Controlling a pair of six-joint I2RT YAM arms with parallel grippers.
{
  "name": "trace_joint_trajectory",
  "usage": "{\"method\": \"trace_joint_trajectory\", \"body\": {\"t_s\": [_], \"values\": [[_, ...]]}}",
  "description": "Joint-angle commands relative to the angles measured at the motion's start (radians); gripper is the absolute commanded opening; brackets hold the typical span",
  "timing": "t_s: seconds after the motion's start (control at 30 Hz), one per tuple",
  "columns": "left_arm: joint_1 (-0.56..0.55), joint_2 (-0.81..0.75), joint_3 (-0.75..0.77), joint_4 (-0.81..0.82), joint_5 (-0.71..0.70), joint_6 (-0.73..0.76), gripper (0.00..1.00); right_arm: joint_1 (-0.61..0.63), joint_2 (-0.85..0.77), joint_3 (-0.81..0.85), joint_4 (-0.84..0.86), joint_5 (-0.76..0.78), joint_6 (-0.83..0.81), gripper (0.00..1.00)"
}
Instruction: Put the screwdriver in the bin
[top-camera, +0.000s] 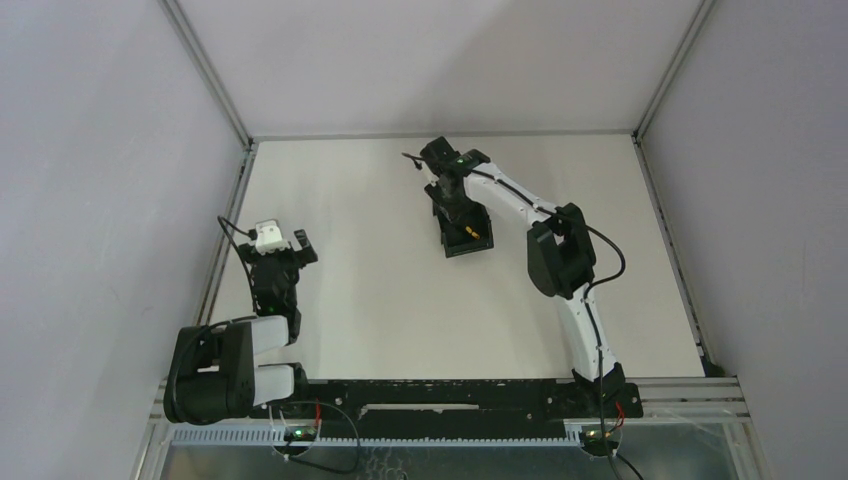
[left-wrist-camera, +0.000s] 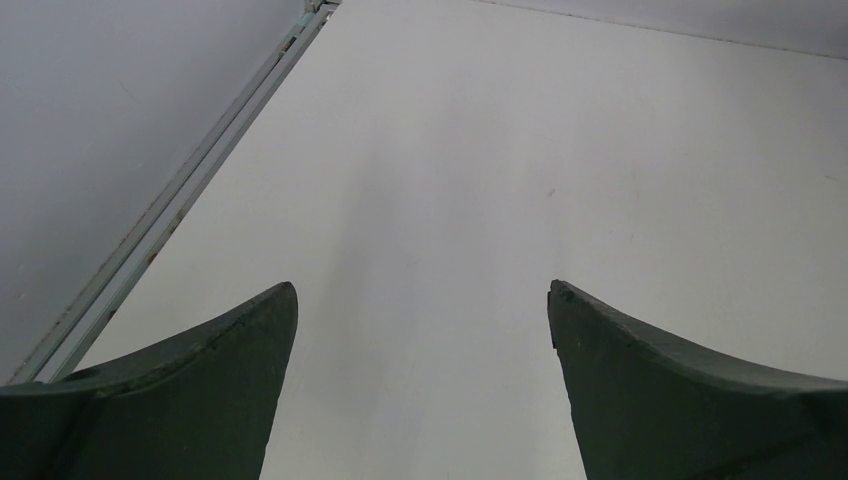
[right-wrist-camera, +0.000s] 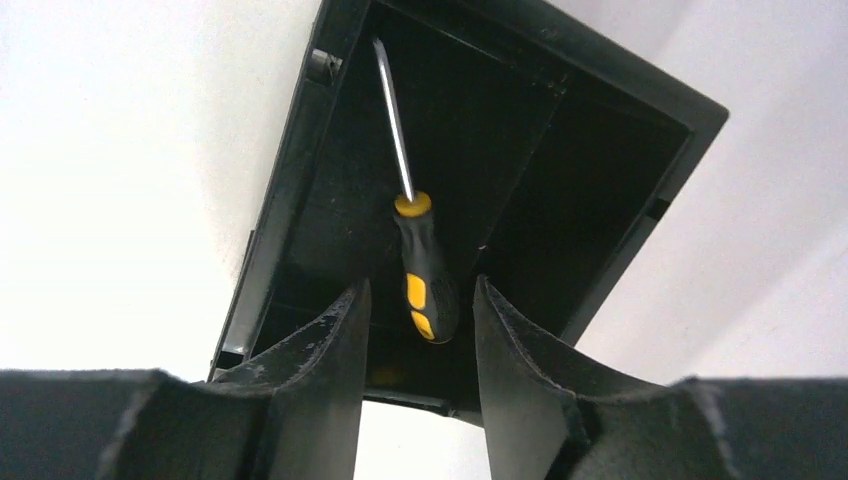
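The black bin (top-camera: 452, 243) stands at the middle of the white table, open top up. Inside it lies the screwdriver (top-camera: 471, 233). In the right wrist view the screwdriver (right-wrist-camera: 426, 270) has a black and yellow handle and rests in the bin (right-wrist-camera: 290, 190), its thin shaft pointing to the far corner. My right gripper (right-wrist-camera: 421, 284) hovers over the bin's far end, open, with the handle between its fingers but gaps on both sides. My right gripper (top-camera: 448, 200) sits at the bin's far end. My left gripper (left-wrist-camera: 422, 288) is open over bare table, holding nothing.
The left arm (top-camera: 270, 270) rests near the table's left edge, far from the bin. Metal rails (top-camera: 225, 235) and grey walls border the table on the left, back and right. The right arm (top-camera: 560, 250) arches over the right half of the table.
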Motion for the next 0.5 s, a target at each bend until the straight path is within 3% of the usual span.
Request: {"method": "trace_joint_trajectory", "body": {"t_s": [0.0, 0.1, 0.17, 0.2, 0.23, 0.27, 0.47], "values": [[-0.005, 0.0, 0.038, 0.035, -0.007, 0.016, 1.0, 0.003, -0.11, 0.016, 0.061, 0.041, 0.026, 0.5], [-0.006, -0.001, 0.039, 0.035, -0.008, 0.016, 1.0, 0.002, -0.183, 0.009, 0.071, 0.046, 0.054, 0.5], [-0.006, -0.001, 0.039, 0.035, -0.007, 0.016, 1.0, -0.002, -0.257, -0.04, 0.1, 0.042, 0.079, 0.58], [-0.006, -0.001, 0.039, 0.035, -0.008, 0.016, 1.0, -0.005, -0.299, -0.073, 0.124, 0.029, 0.089, 0.7], [-0.006, 0.0, 0.039, 0.035, -0.007, 0.017, 1.0, -0.008, -0.352, -0.12, 0.15, 0.013, 0.099, 0.94], [-0.006, 0.0, 0.038, 0.035, -0.007, 0.016, 1.0, -0.012, -0.404, -0.172, 0.183, -0.005, 0.108, 0.99], [-0.006, 0.0, 0.038, 0.035, -0.007, 0.017, 1.0, -0.077, -0.743, -0.559, 0.4, -0.187, 0.195, 1.0]]}}
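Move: The screwdriver already lies loose on the bin's floor, its middle roughly 3 cm ahead of the right hand, 2 cm to its left and 2 cm below, with the half-open fingers just by the handle. The bin's middle is at nearly the same spot, about 3 cm ahead and 1 cm to the left, some 1 cm down. From the idle left hand the screwdriver is about 40 cm to the right, 10 cm ahead and 6 cm below. Upward, slow at first and then quickly, the right hand climbs about 14 cm out of the bin and away from the screwdriver, drawing back some 4 cm in the later part with a little drift to the right. The half-open fingers spread fully on the way up, and the wrist tilts about 25 degrees so that they swing forward and to the left. ##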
